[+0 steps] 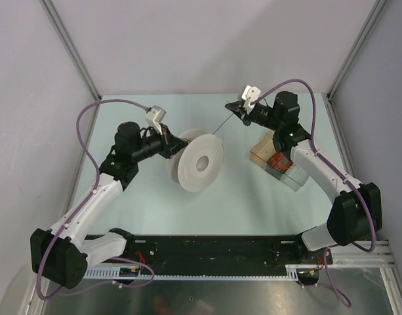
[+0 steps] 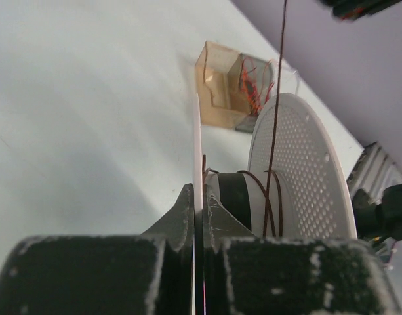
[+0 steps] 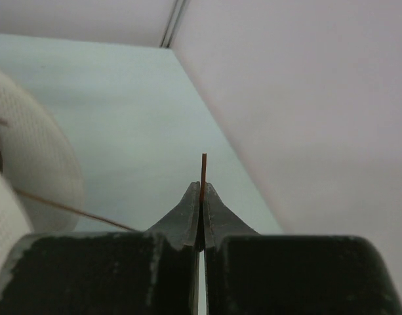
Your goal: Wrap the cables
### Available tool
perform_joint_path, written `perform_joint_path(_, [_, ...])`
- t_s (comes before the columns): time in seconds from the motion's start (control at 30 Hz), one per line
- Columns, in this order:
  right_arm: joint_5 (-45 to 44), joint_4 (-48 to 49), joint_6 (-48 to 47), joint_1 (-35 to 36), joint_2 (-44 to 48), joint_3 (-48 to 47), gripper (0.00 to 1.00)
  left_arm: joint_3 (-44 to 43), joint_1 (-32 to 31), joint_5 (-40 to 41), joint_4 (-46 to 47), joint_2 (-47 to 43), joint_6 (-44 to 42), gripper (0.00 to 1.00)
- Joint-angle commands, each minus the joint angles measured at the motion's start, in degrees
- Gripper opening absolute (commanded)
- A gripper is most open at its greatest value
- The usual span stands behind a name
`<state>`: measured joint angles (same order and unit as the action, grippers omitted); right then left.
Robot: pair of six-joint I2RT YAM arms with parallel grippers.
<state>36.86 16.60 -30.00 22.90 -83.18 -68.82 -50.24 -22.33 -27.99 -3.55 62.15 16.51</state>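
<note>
The white perforated spool (image 1: 199,161) is held up above the table. My left gripper (image 1: 173,143) is shut on the spool's near flange (image 2: 197,151), seen edge-on between its jaws (image 2: 199,197). A few turns of the thin dark brown wire (image 2: 274,111) lie round the spool's hub. From there the wire (image 1: 220,125) runs taut up and right to my right gripper (image 1: 235,108). In the right wrist view the right gripper (image 3: 202,190) is shut on the wire, whose short end (image 3: 203,167) sticks out past the fingertips. The spool (image 3: 37,157) shows at the left.
A clear plastic box (image 1: 279,164) holding a small orange-red wire coil sits under the right arm, to the right of the spool; it also shows in the left wrist view (image 2: 223,85). Enclosure walls and metal posts (image 1: 69,46) bound the table's back and sides.
</note>
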Motion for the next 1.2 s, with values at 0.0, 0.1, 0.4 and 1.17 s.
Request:
perform_joint_path(0.0, [1.9, -2.5, 8.8, -4.9, 0.2, -2.7, 0.0, -3.7, 4.7, -12.8, 8.0, -2.3, 8.2, 0.0])
perform_joint_path(0.1, [3.7, -3.5, 15.3, -7.1, 0.7, -2.6, 0.0, -5.8, 8.7, -15.7, 10.8, -1.0, 15.4, 0.0])
perform_joint_path(0.4, [6.3, -0.9, 32.0, -6.4, 2.9, -1.8, 0.0, -9.4, 15.1, -20.0, 21.9, 5.2, 44.2, 0.0])
perform_joint_path(1.17, [-5.9, -2.7, 13.5, 12.6, 13.7, 5.8, 0.0, -15.8, 21.1, -15.1, 16.8, 13.7, 72.5, 0.0])
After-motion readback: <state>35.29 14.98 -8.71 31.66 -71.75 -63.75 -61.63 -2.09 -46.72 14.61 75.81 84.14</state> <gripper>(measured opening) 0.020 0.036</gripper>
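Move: The left hand grips the cable spool by one flange rim, its core some 5 cm to the right, 3 cm back and 5 cm below. The right hand pinches the cable end; from it the core lies about 10 cm left, 13 cm back and 14 cm lower, and the divided box on the table is roughly 19 cm right, 9 cm back and 31 cm down. From the left hand the cable end is about 10 cm ahead, 15 cm right and 9 cm higher. Keeping its grip on the flange, the left hand lifts the spool about 11 cm while carrying it forward and somewhat left, rolling its left side down and tipping its fingers down so that the outer flange turns face up. The right hand keeps the cable pinched, dips briefly down and right as its fingers tip downward, then sweeps back about 10 cm, rising and swinging left beside the spool's right rim. ##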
